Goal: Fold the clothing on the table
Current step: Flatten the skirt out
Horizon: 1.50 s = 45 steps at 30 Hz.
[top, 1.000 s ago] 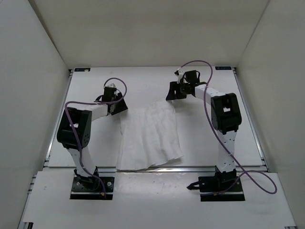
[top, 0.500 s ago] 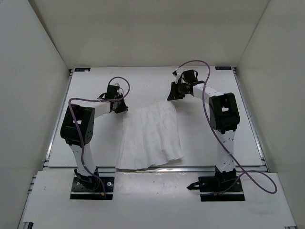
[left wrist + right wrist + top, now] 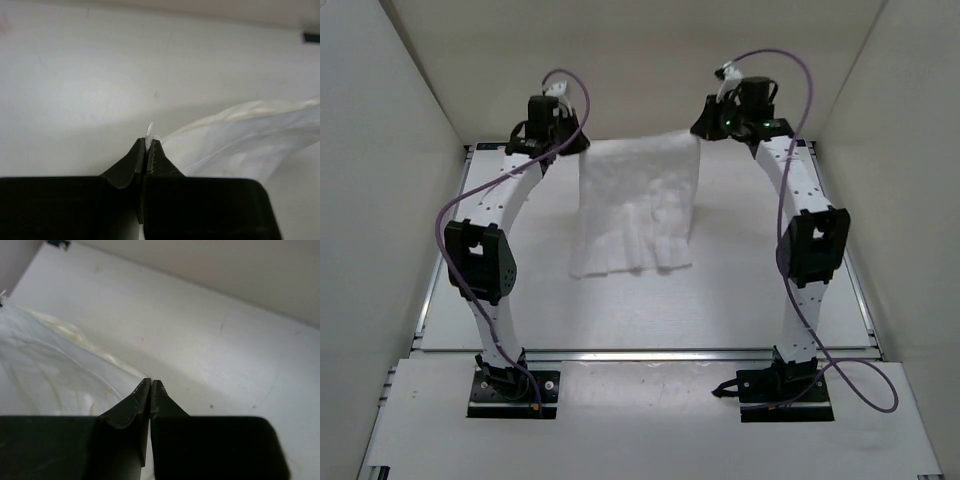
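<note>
The clothing, a white pleated garment, hangs stretched between both raised arms over the far half of the table, its lower hem resting on the tabletop. My left gripper is shut on the upper left corner. In the left wrist view a tuft of fabric pokes out of the left gripper, and the clothing trails off to the right. My right gripper is shut on the upper right corner. In the right wrist view the clothing spreads left from the right gripper.
White walls enclose the table on three sides, and both grippers are close to the back wall. A silver rail runs along the near edge in front of the arm bases. Purple cables loop above each wrist.
Both grippers shut on the clothing's far corners, then rose and moved toward the back wall. The clothing lifted and its lower hem slid away from the near rail.
</note>
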Each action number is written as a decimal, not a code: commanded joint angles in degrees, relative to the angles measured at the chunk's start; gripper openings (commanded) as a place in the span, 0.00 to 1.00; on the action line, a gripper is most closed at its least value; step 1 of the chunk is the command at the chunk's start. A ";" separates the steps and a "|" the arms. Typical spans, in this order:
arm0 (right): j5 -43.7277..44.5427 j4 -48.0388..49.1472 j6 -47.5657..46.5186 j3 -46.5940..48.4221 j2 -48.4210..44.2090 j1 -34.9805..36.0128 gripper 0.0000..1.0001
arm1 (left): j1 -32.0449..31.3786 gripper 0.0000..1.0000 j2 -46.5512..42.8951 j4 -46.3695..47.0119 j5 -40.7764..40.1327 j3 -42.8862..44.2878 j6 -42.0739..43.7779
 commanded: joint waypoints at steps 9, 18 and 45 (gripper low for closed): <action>14.64 16.06 -6.98 -40.87 -50.42 0.56 0.00 | -9.06 0.00 -33.32 8.41 -8.55 -14.87 9.99; 18.35 -1.66 5.85 -71.63 -84.38 6.44 0.00 | -21.37 0.00 -68.85 -7.35 -14.55 -46.16 3.67; -4.69 24.34 14.92 -66.18 -45.54 0.82 0.63 | -14.88 0.00 -14.11 -7.31 -3.23 21.84 7.99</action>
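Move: Each hand already pinches an upper corner of the skirt, raised nearly 20 cm off the table. From the left hand the skirt's middle is about 10 cm back, 11 cm right and 9 cm down. Its bottom hem, near the table, is around 19 cm back, 9 cm right and 17 cm down. From the right hand the middle is roughly 12 cm back, 13 cm left and 12 cm below, and the hem about 22 cm back, 15 cm left and 20 cm below. Still pinching the corners, both hands whip the skirt up some 20 cm, fingers tipping upward, and sweep it back about 30 cm and down, then forward again. The left keeps its grip, dipping, then rising and veering right; the right stops partway, sinks back a little, and opens, free of the cloth. ##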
